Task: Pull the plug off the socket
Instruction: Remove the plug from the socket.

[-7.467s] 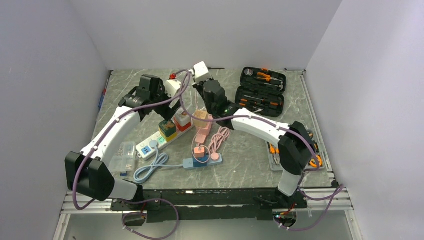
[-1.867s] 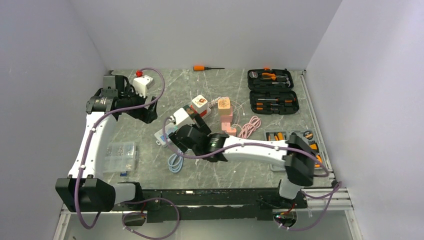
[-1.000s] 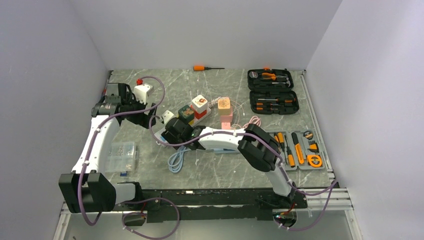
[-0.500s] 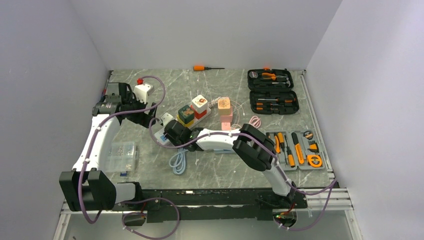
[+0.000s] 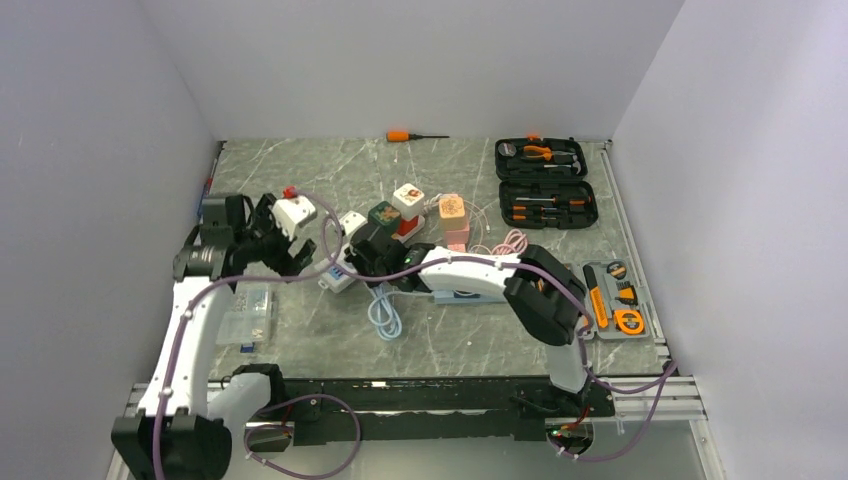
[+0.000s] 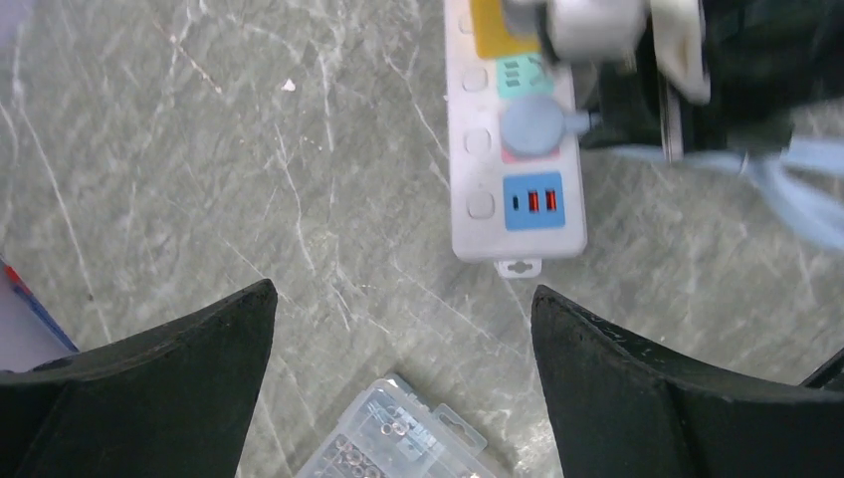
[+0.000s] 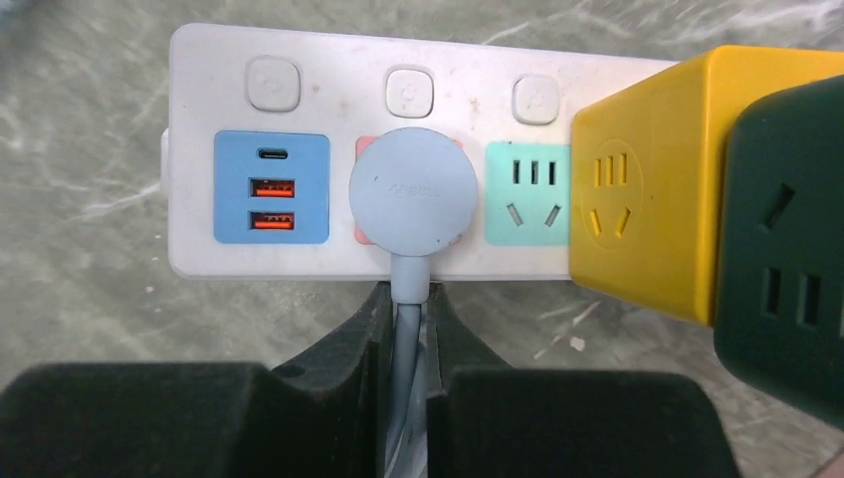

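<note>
A white socket strip lies on the marble table, with a round grey-blue plug seated in its pink outlet. My right gripper is shut on the plug's grey-blue cable just below the plug head. In the top view the right gripper sits beside the strip. My left gripper hangs open over bare table just off the strip's USB end, with nothing between its fingers. In the left wrist view the plug shows in the strip.
Yellow and dark green cube adapters sit in the strip beside the plug. A clear parts box lies under the left gripper. The cable coils in front. Open tool cases, a tool tray and a screwdriver lie right and back.
The right jaws have closed on the cable. The strip has shifted right and back, and the right gripper has come down and forward. The left gripper has swung forward and slightly left.
</note>
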Available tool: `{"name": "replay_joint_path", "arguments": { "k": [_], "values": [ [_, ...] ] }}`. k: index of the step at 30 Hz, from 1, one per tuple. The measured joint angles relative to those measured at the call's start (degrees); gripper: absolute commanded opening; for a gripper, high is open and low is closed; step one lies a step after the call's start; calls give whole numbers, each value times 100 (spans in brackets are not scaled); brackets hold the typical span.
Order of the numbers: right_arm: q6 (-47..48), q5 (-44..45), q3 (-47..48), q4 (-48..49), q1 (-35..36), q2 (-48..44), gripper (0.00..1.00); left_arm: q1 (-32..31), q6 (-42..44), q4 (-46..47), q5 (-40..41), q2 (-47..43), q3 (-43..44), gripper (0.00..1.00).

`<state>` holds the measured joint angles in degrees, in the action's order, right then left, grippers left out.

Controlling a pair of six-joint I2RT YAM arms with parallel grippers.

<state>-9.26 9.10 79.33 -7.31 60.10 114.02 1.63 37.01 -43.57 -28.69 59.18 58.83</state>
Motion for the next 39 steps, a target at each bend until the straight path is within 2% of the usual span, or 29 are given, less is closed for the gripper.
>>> {"name": "replay_joint_path", "arguments": {
  "k": [7, 13, 17, 27, 33, 39],
  "values": [
    [-24, -415, -138, -11, -234, -658, 0, -4, 1631, 17, -245, -1158, -745, 99],
    [-35, -680, -286, -13, -317, -855, 0, -39, 3755, -46, -782, -2905, -1932, 99],
    [-37, -826, -428, -13, -317, -968, 0, -70, 4616, 212, -1113, -3543, -2651, 99],
    [-35, -1036, -688, 2, -345, -1338, 0, -70, 6059, 1355, -1886, -3950, -3980, 99],
    [-37, -1139, -785, 17, -341, -1366, 0, -90, 6314, 2610, -2146, -3650, -4492, 99],
    [-37, -1200, -785, 50, -343, -1366, 0, -278, 6585, 3274, -2229, -3375, -4590, 97]
  ]
}}
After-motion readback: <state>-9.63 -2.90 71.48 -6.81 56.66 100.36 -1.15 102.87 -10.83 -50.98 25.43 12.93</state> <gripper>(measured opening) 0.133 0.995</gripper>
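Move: Just beyond the right fingertips, the seated plug's head lies some 2 cm ahead and 2 cm left, about level; the strip's USB end is around 2 cm back and 5 cm left of this hand, a little lower, and the yellow-green cube about 7 cm ahead, 4 cm right and slightly higher. For the left hand, that USB end lies roughly 3 cm back, 8 cm right and 15 cm below; the parts box sits about 13 cm back, 10 cm left and 20 cm below. Hoisting the power strip by the plug's cord neck, the right hand keeps its pinch and rises about 6 cm, mostly at once, then eases slightly back and right. The left hand, still wide open, draws back some 7 cm, then sinks and goes right towards the strip's USB end, rolling roughly 80 degrees and flattening until its fingers point right and forward. ##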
